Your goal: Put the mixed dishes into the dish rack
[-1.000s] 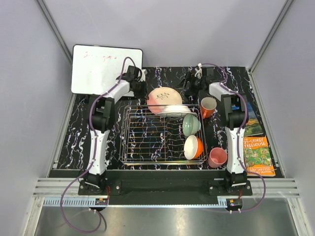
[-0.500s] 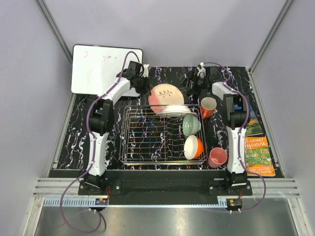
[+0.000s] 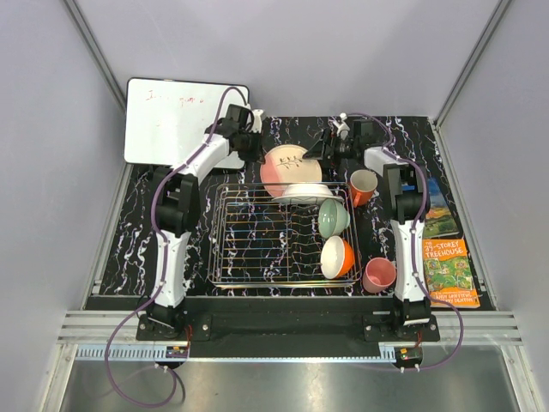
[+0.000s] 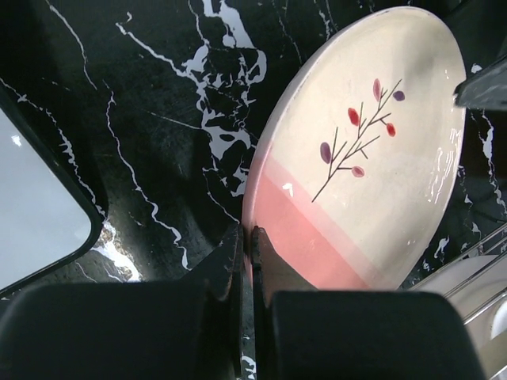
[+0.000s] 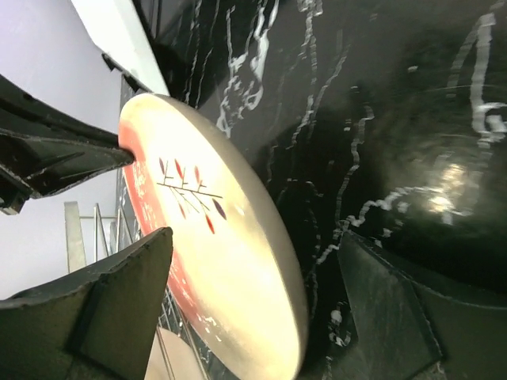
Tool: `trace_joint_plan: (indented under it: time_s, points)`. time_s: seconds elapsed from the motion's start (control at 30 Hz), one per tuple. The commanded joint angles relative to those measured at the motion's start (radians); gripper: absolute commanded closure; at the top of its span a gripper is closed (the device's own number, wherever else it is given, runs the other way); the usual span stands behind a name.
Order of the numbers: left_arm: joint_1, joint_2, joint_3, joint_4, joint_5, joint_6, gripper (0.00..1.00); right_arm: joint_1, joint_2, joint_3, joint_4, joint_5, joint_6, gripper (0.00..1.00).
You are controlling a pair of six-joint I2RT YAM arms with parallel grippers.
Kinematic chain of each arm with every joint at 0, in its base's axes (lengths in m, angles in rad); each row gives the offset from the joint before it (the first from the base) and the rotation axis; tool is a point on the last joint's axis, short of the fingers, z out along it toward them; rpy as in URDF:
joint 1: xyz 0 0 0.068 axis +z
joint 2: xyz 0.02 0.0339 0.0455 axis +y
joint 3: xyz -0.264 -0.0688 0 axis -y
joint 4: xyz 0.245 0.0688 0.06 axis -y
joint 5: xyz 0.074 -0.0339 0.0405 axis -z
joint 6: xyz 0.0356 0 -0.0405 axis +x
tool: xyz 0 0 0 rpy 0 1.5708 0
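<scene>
The pink-cream plate with the leaf sprig stands tilted at the far edge of the dish rack. My left gripper is shut on its left rim; the left wrist view shows the jaws pinching the pink edge of the plate. My right gripper is open, its fingers straddling the plate's right rim without closing. The white plate, pale green bowl and orange bowl sit in the rack. The orange mug and pink cup stand on the table to its right.
A whiteboard lies at the back left, close behind my left gripper. Colourful books lie at the right edge. Grey walls close in the table on three sides.
My left gripper has tipped the leaf-sprig plate more upright. My right gripper has moved left so its open fingers now straddle the plate's right rim.
</scene>
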Motion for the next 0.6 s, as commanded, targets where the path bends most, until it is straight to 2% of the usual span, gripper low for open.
trace_joint_plan:
  time_s: [0.0,0.2,0.33,0.43,0.53,0.57]
  points:
    - [-0.017,-0.045,0.083,0.052,0.029,0.004,1.00,0.040,0.020,0.026,0.084,-0.079,0.051,0.09]
    - [-0.028,-0.011,0.114,0.053,0.030,0.002,1.00,0.050,0.023,-0.004,0.177,-0.129,0.120,0.11]
    - [-0.034,0.008,0.132,0.053,0.033,-0.006,1.00,0.059,0.025,-0.004,0.183,-0.138,0.129,0.17]
    - [-0.038,0.009,0.135,0.053,0.033,-0.006,1.00,0.061,0.028,-0.008,0.198,-0.145,0.143,0.25]
    - [-0.038,0.011,0.134,0.053,0.035,-0.006,1.00,0.061,0.033,-0.009,0.218,-0.156,0.163,0.41]
    - [-0.038,0.011,0.134,0.055,0.035,-0.004,1.00,0.063,0.033,-0.011,0.226,-0.158,0.169,0.56]
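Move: Off the right hand's fingertips, the pink-and-white plate's middle lies about 8 cm left and 7 cm back, at nearly the hand's height; the white plate in the rack is some 3 cm left and 14 back, the orange mug about 11 right and 13 back. The left hand already pinches the plate's left rim, the middle roughly 9 cm right, 3 back and slightly below; the rack's middle is about 7 right and 22 back. Reaching left about 3 cm and slightly back, the right hand brings its open fingers farther over the plate's right rim, then stops and starts closing them, still well apart at the end. Meanwhile the left hand keeps its pinch on the left rim and raises it some 2 cm, easing about 1 cm forward. ##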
